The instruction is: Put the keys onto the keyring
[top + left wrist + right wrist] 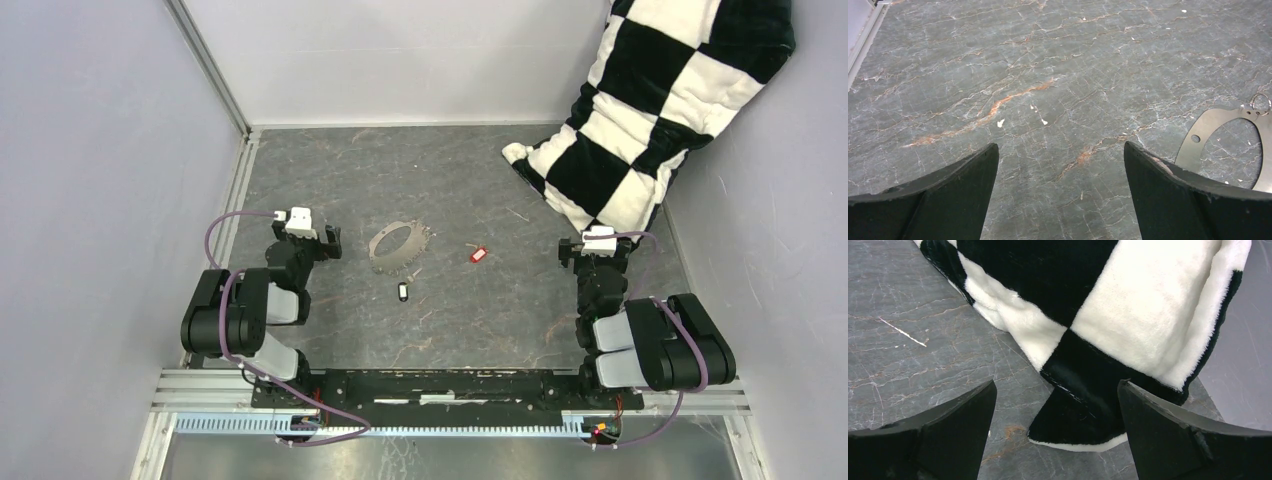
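The keyring point(399, 246), a thin grey metal oval with a jagged fringe, lies flat on the marbled table between the arms; part of its flat band point(1204, 131) shows at the right edge of the left wrist view. A red-headed key point(478, 254) lies to its right. A black key with a pale spot point(402, 292) lies just below it. My left gripper point(322, 242) stands open and empty to the left of the keyring. My right gripper point(590, 250) stands open and empty to the right of the red key, its fingers point(1168, 430) facing the cushion.
A black-and-white checked plush cushion point(650, 100) leans in the far right corner, its lower corner point(1083, 415) just ahead of my right gripper. Grey walls enclose the table on three sides. A metal rail point(450, 385) with both arm bases runs along the near edge.
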`<state>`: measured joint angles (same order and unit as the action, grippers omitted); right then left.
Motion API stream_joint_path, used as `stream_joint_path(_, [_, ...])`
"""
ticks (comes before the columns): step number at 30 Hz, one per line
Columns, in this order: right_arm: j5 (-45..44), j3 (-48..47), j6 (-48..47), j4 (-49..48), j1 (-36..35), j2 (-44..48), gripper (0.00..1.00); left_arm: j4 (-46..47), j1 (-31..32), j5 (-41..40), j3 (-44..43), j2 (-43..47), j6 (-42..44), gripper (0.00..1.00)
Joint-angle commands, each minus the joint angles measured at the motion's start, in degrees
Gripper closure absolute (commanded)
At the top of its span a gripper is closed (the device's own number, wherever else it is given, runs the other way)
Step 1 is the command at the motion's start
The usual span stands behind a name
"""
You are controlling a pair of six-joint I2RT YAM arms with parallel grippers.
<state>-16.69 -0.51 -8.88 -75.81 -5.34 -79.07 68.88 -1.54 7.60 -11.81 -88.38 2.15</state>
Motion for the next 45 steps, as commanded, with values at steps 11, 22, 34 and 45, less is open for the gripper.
stream_joint_path(11, [-2.3, 4.7, 0.7, -2.5, 0.2, 2.7, 0.02, -2.8, -0.3, -3.2, -2.1, 2.9, -3.3, 0.0])
stream_joint_path(22, [17.0, -21.7, 29.1, 45.8, 3.7, 10.5, 0.02, -62.3, -0.2, 8.0, -34.3, 4.2, 5.9, 0.0])
stream_joint_path(34, [12.5, -43.5, 28.2, 50.9, -19.1, -0.6, 0.02, -78.6, -0.3, 2.7, -47.2, 2.8, 4.3, 0.0])
stream_joint_path(45, [2.2, -79.7, 16.0, 74.1, -36.1, -31.0, 0.02, -78.7, -1.0, 5.3, -48.4, 1.6, 3.2, 0.0])
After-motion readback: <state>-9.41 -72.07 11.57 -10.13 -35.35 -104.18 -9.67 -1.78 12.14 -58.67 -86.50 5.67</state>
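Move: Nearly straight to the right hand's left, about 40 cm off and 3 cm farther out, lies the keyring plate with its small rings, some 9 cm below. On the way there is the red-tagged key, roughly 24 cm left of this hand and 1 cm ahead. The black-tagged key is about 40 cm left and 6 cm back. From the left hand the keyring plate is some 18 cm to the right, about 1 cm back and 8 cm lower. Lifting off its waiting place, the open right hand first rises and reaches out a little, then swings fast left, about 32 cm in all and 13 cm forward, towards the keyring plate, yawing some 30 degrees counter-clockwise and tipping down. The open left hand rises and goes forward about 6 cm, eases back slightly and tips down nearly 30 degrees. Neither touches anything. ##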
